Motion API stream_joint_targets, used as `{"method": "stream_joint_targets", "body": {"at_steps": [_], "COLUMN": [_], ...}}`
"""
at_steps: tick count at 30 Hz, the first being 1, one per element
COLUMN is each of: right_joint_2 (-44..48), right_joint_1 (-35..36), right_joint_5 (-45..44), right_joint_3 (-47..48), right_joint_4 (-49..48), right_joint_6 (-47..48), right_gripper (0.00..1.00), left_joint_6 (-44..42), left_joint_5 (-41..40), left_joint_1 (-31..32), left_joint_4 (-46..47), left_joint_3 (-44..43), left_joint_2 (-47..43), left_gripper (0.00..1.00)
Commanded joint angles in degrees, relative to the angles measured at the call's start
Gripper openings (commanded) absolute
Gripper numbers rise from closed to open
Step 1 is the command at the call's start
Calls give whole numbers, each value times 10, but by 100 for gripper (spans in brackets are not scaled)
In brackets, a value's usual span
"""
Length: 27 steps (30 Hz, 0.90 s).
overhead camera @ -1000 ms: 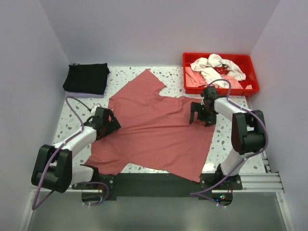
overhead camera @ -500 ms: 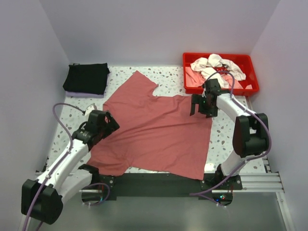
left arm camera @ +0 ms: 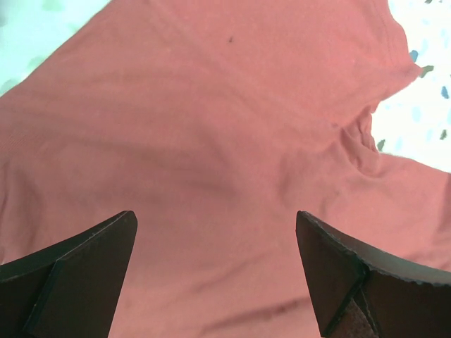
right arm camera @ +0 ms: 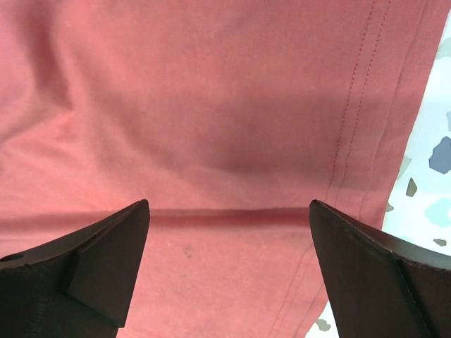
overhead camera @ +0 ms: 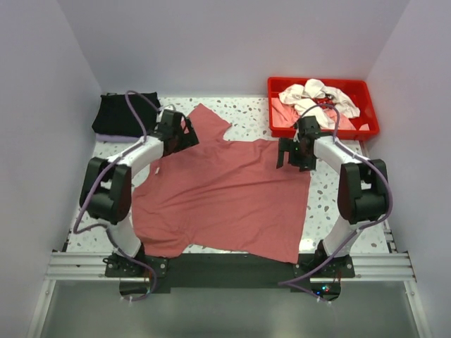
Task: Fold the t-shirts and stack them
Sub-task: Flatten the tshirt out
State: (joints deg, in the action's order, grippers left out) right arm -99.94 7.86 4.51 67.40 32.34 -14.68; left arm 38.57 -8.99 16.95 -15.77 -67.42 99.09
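Observation:
A dusty brick-red t-shirt (overhead camera: 225, 190) lies spread out flat on the speckled table. My left gripper (overhead camera: 184, 134) hovers open over its far-left sleeve, and the left wrist view shows red cloth (left arm camera: 211, 105) under the wide-apart fingers of the gripper (left arm camera: 215, 218), nothing pinched. My right gripper (overhead camera: 292, 156) stands open over the shirt's far-right corner. There the gripper (right arm camera: 229, 208) spans a crease in the cloth (right arm camera: 211, 84), close to the stitched hem (right arm camera: 359, 91). A folded black t-shirt (overhead camera: 125, 114) rests at the far left. White and pale pink t-shirts (overhead camera: 317, 98) are heaped in the tray.
The bright-red plastic tray (overhead camera: 371, 127) sits at the far right corner, just behind my right gripper. Grey walls close in the table on the left, right and back. Bare speckled tabletop (overhead camera: 254, 113) shows between the shirt's sleeve and the tray.
My left arm has swung from the shirt's left edge up to its far-left sleeve. The right gripper shifted slightly farther back, and the shirt now lies flatter. Both grippers stayed open.

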Motion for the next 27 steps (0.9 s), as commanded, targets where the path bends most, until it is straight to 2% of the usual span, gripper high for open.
{"method": "stream_joint_targets", "body": {"at_steps": [1, 5, 8, 11, 20, 23, 27], "right_joint_2": [-24, -39, -51, -60, -86, -97, -104], "right_joint_1": [-1, -1, -2, -1, -2, -1, 0], "right_joint_5": [-15, -29, -43, -61, -46, -20, -21], "right_joint_3": [25, 34, 48, 63, 93, 102, 118], "right_joint_4": [-17, -17, -3, 9, 5, -3, 3], "right_joint_6": [12, 19, 23, 25, 31, 29, 34], "right_gripper": [99, 99, 99, 99, 99, 99, 99], "left_joint_6": [-64, -79, -80, -69, -69, -76, -96], "left_joint_5": [22, 33, 10, -40, -65, -50, -31], "left_joint_1": [1, 1, 1, -6, -61, -73, -73], "left_joint_4": [37, 28, -10, -50, -115, -137, -112], "left_joint_3": [-68, -147, -181, -192, -280, -322, -330], "left_joint_2": [67, 169, 208, 230, 307, 335, 334], "left_gripper": [100, 100, 100, 100, 100, 100, 100]}}
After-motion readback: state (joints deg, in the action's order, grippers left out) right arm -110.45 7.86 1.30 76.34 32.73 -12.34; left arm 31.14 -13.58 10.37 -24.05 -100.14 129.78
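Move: The patch of t-shirt the left hand goes for lies about 6 cm ahead, 2 cm to its right and 7 cm below. From the same hand, the notch in the shirt's far edge is some 8 cm ahead and 15 cm right, and the black folded stack 20 cm ahead and 26 cm left. The right hand's patch is straight below it, about 3 cm down; the shirt's right hem runs level with that hand, 6 cm to its right. Both open grippers come down onto the shirt and press it to the table. The left swings forward and down about 6 cm, then, keeping low, sweeps forward and left towards the black stack, dragging the cloth along. The right sinks some 2 cm and slides nearly 4 cm forward over the same side of the shirt. Neither hand closes. ##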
